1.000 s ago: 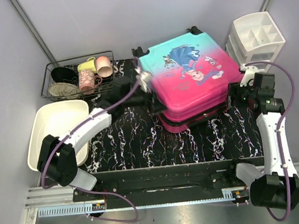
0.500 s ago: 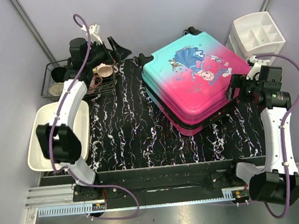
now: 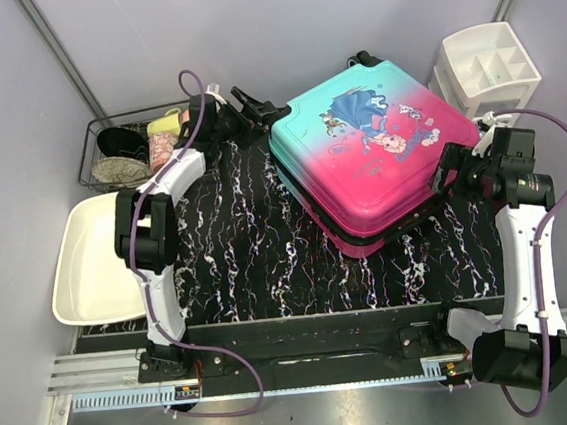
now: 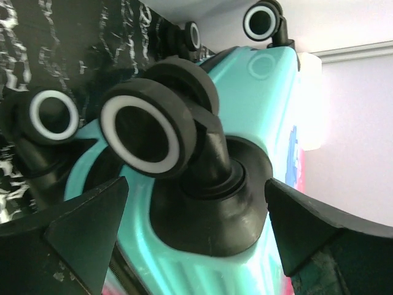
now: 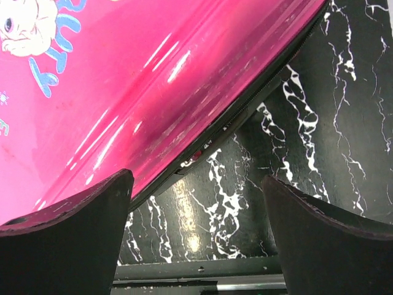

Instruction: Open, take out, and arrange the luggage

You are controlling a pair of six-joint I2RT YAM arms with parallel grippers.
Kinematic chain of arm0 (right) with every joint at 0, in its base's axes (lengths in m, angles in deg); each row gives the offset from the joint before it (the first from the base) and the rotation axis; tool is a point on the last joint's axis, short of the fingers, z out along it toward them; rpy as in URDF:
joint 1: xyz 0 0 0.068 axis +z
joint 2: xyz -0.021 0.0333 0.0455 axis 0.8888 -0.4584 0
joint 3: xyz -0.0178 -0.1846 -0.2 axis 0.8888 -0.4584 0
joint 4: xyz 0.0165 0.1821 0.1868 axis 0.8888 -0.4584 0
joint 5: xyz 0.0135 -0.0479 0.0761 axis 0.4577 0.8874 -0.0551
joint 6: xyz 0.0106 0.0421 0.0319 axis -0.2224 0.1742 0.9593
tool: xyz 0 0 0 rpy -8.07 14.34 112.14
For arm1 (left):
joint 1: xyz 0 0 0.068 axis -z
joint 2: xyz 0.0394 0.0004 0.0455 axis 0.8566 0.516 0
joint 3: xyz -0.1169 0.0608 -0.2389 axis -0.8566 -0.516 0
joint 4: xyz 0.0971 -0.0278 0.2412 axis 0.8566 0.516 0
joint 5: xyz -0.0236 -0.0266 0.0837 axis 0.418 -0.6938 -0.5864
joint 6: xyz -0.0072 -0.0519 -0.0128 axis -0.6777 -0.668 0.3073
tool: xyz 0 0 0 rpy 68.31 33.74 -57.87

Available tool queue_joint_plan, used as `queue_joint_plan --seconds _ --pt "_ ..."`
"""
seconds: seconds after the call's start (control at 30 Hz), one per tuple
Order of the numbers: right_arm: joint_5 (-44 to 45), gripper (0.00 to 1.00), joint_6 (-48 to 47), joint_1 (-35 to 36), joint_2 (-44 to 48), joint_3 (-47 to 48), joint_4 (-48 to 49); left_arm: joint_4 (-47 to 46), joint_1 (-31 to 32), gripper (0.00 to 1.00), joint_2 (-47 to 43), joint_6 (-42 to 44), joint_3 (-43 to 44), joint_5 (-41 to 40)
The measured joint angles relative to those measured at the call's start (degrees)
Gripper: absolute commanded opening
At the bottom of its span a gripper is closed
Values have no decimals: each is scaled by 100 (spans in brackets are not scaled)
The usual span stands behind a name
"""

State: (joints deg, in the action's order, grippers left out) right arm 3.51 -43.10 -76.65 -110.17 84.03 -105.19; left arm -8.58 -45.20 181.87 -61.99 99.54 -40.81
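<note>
The luggage [image 3: 379, 158], a teal-to-pink hard shell with a cartoon print, lies flat at the back right of the table, its shells together. My left gripper [image 3: 256, 106] is open at the back left corner. In the left wrist view its fingers [image 4: 80, 236] straddle a black wheel housing [image 4: 215, 203], with the white-rimmed wheel [image 4: 150, 132] just ahead. My right gripper [image 3: 450, 171] stands open at the luggage's right edge. The right wrist view shows the pink shell [image 5: 123, 74] and its dark zipper seam [image 5: 245, 104] above the gripper's [image 5: 196, 246] empty gap.
A wire basket [image 3: 146, 145] with cups and bowls sits at the back left. A white tub [image 3: 92, 261] lies at the left edge. A white drawer organizer [image 3: 486, 67] stands just behind the luggage's right corner. The black marbled mat [image 3: 257, 245] covers the table.
The luggage has turned slightly counterclockwise. My left arm swung away over the basket, then returned to the wheel corner. Both grippers opened wider.
</note>
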Motion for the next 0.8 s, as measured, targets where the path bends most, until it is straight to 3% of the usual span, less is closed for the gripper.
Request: queue_joint_plan --seconds 0.4,0.5,0.53,0.57,0.67,0.8 --pt "127 96 -24 0 372 0 -302 -896 221 99 1036 -726 782 -72" --pt "149 95 -24 0 374 -24 -304 -1040 234 91 1228 -804 1001 -70" --pt "151 95 -24 0 374 -42 -310 -1062 243 86 1259 -828 1038 -70" --pt "146 94 -24 0 374 -63 -308 -1075 249 71 1281 -839 1060 -72" --pt "114 93 -22 0 358 -164 -302 -1134 251 47 1327 -909 1075 -44" --pt "22 90 -17 0 275 -334 -251 -1370 247 6 1290 -1373 986 -26"
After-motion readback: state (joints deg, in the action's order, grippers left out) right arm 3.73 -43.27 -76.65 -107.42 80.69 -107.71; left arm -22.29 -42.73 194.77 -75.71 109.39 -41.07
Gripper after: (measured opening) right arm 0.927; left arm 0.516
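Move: The suitcase's near-left upper wheel sits between the left hand's open fingers, about 5 cm farther forward and 4 cm to the right, roughly level with them. The far upper wheel is some 15 cm ahead of the left hand and 22 cm right; the suitcase body's middle is about 6 cm back, 22 cm right and 8 cm below. From the right hand the near-left wheel lies about 13 cm ahead and 33 cm left. Left hand reaches some 5 cm forward and 4 right, pinching the near wheel; right hand backs 2 cm. ##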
